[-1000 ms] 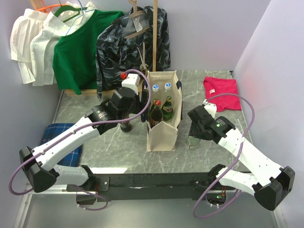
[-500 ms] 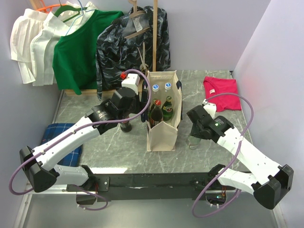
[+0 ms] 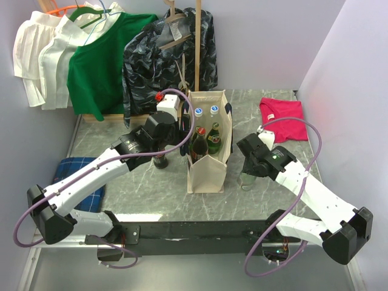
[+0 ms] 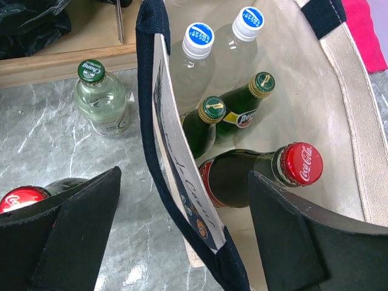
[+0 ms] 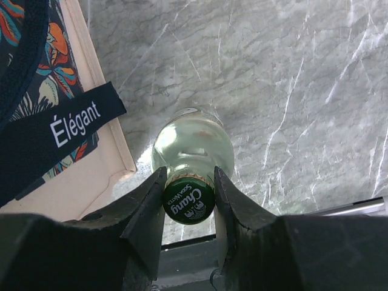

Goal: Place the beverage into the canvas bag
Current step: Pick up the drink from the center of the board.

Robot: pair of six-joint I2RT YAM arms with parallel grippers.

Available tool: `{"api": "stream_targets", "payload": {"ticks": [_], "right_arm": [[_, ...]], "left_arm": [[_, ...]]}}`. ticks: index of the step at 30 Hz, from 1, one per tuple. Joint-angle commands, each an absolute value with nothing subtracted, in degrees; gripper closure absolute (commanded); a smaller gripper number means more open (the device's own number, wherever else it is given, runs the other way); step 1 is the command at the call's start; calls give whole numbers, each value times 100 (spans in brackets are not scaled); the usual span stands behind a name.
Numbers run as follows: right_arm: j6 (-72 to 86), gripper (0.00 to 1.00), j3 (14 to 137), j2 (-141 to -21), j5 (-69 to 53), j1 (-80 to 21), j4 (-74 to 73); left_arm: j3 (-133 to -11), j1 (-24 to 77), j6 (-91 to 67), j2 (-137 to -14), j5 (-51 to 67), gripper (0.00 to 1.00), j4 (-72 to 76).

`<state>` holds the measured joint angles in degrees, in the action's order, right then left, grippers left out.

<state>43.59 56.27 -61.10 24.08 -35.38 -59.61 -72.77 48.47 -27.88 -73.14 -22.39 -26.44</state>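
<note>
The cream canvas bag (image 3: 209,170) with navy handles stands mid-table and holds several bottles, among them a cola bottle (image 4: 267,173). A clear soda-water bottle with a green cap (image 5: 193,151) stands on the marble just right of the bag (image 5: 103,163). My right gripper (image 5: 189,197) is shut on that bottle's neck from above, one finger on each side of the cap; in the top view the gripper (image 3: 248,168) covers only the bottle's top. My left gripper (image 4: 183,176) hangs open over the bag's left wall (image 4: 176,151), holding nothing.
Left of the bag stand a second soda-water bottle (image 4: 100,100) and a red-capped cola bottle (image 4: 24,197). Clothes hang on a wooden rack (image 3: 97,60) at the back. A pink garment (image 3: 282,118) lies back right, a blue cloth (image 3: 76,176) at the left edge.
My right gripper's fingers have closed in on the soda-water bottle's neck, and that arm has shifted slightly left. The left arm has barely moved.
</note>
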Motion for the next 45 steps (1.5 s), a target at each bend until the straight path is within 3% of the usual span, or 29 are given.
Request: {"api": "stream_targets", "payload": {"ticks": [1,6,12,21,26,34,45], "right_arm": [[4342,100,6055,-6064,2654,-3542,-5959],[4289,100,6214,-6091,2733,-3551,-6012],[4263,100,6302,-6152,2742,-3551,-6003],[4227,100,6363,-6231,2760,-3551,-5950],[4228,100,6416,-6205,2777,-3551,-5968],[4149,100,6802,-6205,2970,-3542,-6064],[3867,100,7795,-6302,3199,-3533,-6257]], "left_arm": [[-7515,4869,-2733,-7348,-2312,10,-2593],[-7506,4869,-2821,-7313,-2206,12,-2847],[-7453,4869,-2944,-7207,-2092,25,-3208],[-7356,4869,-2962,-7216,-2065,58,-3322],[-7392,4869,-2997,-7304,-2056,67,-3418],[-7330,4869,-2989,-7040,-2197,97,-3226],[-7348,4869,-2795,-7005,-1626,99,-2865]]}}
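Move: The left hand's open fingers already straddle the canvas bag's left rim, which lies about 3 cm below and 1 cm back; the standing Coke is some 8 cm to their left and level, and the Coke in the bag about 6 cm right and 1 cm ahead. The right hand already grips the clear drink's neck; the bag's middle is roughly 11 cm ahead and 14 cm left, the in-bag green bottle 14 ahead, 12 left. The right hand keeps its closed hold under the drink's green cap, barely rising through the first second, then lifts the drink straight up beside the bag's right side, about 7 cm in all with some 2 cm forward, the fingertips tipping slightly outward. Meanwhile the left hand sinks about 2 cm and eases back as much over the bag's left rim, its wide-open fingers closing fully to pinch the cloth edge. ##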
